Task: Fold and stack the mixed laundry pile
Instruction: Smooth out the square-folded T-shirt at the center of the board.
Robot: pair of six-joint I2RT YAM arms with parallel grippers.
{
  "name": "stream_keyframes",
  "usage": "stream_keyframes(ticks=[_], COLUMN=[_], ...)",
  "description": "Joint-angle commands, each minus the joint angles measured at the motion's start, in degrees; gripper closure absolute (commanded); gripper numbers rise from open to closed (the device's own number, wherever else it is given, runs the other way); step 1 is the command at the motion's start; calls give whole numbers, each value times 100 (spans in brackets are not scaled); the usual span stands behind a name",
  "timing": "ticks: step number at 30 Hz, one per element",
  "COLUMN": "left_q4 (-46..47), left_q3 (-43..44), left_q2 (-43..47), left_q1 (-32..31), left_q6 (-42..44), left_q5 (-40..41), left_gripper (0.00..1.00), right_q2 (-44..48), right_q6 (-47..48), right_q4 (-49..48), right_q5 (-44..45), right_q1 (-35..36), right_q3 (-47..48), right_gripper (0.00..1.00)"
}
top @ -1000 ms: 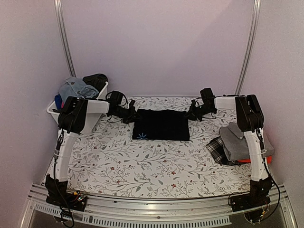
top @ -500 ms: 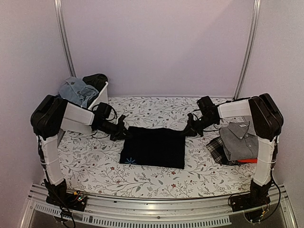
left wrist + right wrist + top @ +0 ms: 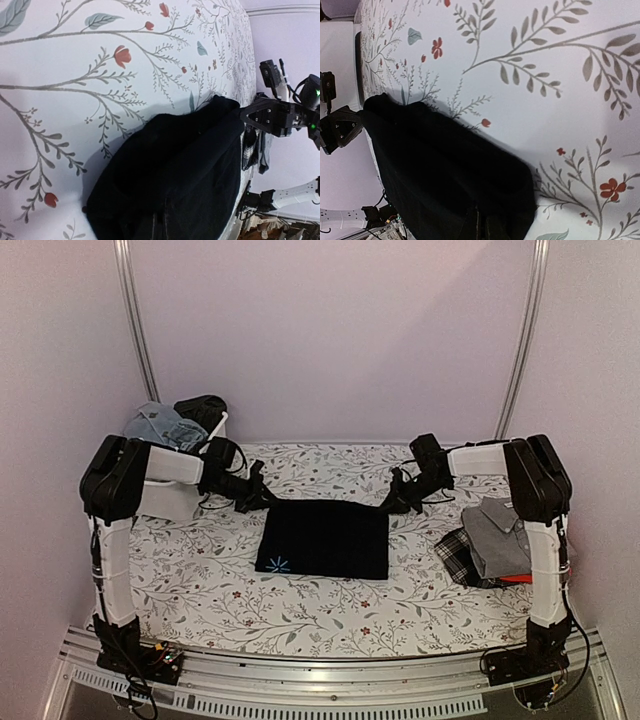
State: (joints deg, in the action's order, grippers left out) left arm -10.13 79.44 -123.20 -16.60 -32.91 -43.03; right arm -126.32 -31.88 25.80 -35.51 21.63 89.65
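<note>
A folded black garment (image 3: 325,538) with a small blue mark lies flat in the middle of the floral table. My left gripper (image 3: 268,498) is shut on its far left corner, and my right gripper (image 3: 388,502) is shut on its far right corner. In the left wrist view the black cloth (image 3: 190,170) bunches over the shut gripper (image 3: 160,225). In the right wrist view the cloth (image 3: 445,165) covers the gripper (image 3: 482,225) the same way. More of the laundry pile, blue denim (image 3: 160,423) and a black piece (image 3: 203,408), sits in the tub.
The white tub (image 3: 216,436) stands at the far left corner, partly behind my left arm. At the right edge lies a stack: a grey collared shirt (image 3: 500,530) over plaid cloth (image 3: 457,555) and a red piece (image 3: 520,580).
Both grippers pulled the black garment from the back of the table toward the front, then eased it slightly back. Both elbows rose and shifted. The jaws stayed shut.
</note>
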Motion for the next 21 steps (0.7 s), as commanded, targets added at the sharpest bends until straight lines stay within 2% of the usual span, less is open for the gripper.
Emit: stream_keyframes(ticks=[1, 8, 10, 12, 17, 19, 21], left_q4=[-153, -102, -262, -363, 90, 159, 168], left_q3=[56, 434, 548, 549, -136, -374, -521], left_q2=[-254, -345, -263, -70, 1216, 1633, 1877], left_q1=[66, 102, 115, 181, 272, 244, 131], left_q6=[62, 6, 84, 105, 401, 593, 742], left_q5=[126, 58, 167, 314, 1021, 1002, 839], left_gripper=[100, 99, 87, 68, 24, 14, 9], right_q2=[-390, -507, -409, -274, 640, 992, 1314], right_q6=[147, 26, 2, -52, 122, 331, 462], right_q4=[47, -120, -139, -148, -144, -136, -216], right_q5=[30, -80, -90, -145, -39, -210, -517], right_q1=[-116, -155, -180, -266, -406, -413, -356], right_q3=[469, 642, 658, 645, 553, 393, 9], right_gripper=[100, 98, 83, 73, 39, 31, 30])
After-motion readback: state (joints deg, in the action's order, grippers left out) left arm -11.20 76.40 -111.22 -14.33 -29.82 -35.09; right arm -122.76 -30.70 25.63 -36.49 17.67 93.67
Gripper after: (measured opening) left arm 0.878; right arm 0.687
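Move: At the far corners of the black folded T-shirt, both hands are still pinching its edge a couple of centimetres above the board. The shirt's middle lies about 9 cm back and 10 cm right of the left hand, and about 9 cm back and 11 cm left of the right. The laundry basket stands some 21 cm left of the left hand and 5 cm farther out; the folded stack sits roughly 22 cm right of the right hand and 8 cm back. Lowering the shirt's held far edge a last 2 cm or so onto the board, with the right hand easing forward meanwhile, both hands then open their fingers wide and let go of the corners. They lift straight off, quickening to some 7–9 cm above their lowest point and spreading apart, the left hand about 3 cm to the left, the right about 2 cm to the right, fingertips tilting up slightly. ##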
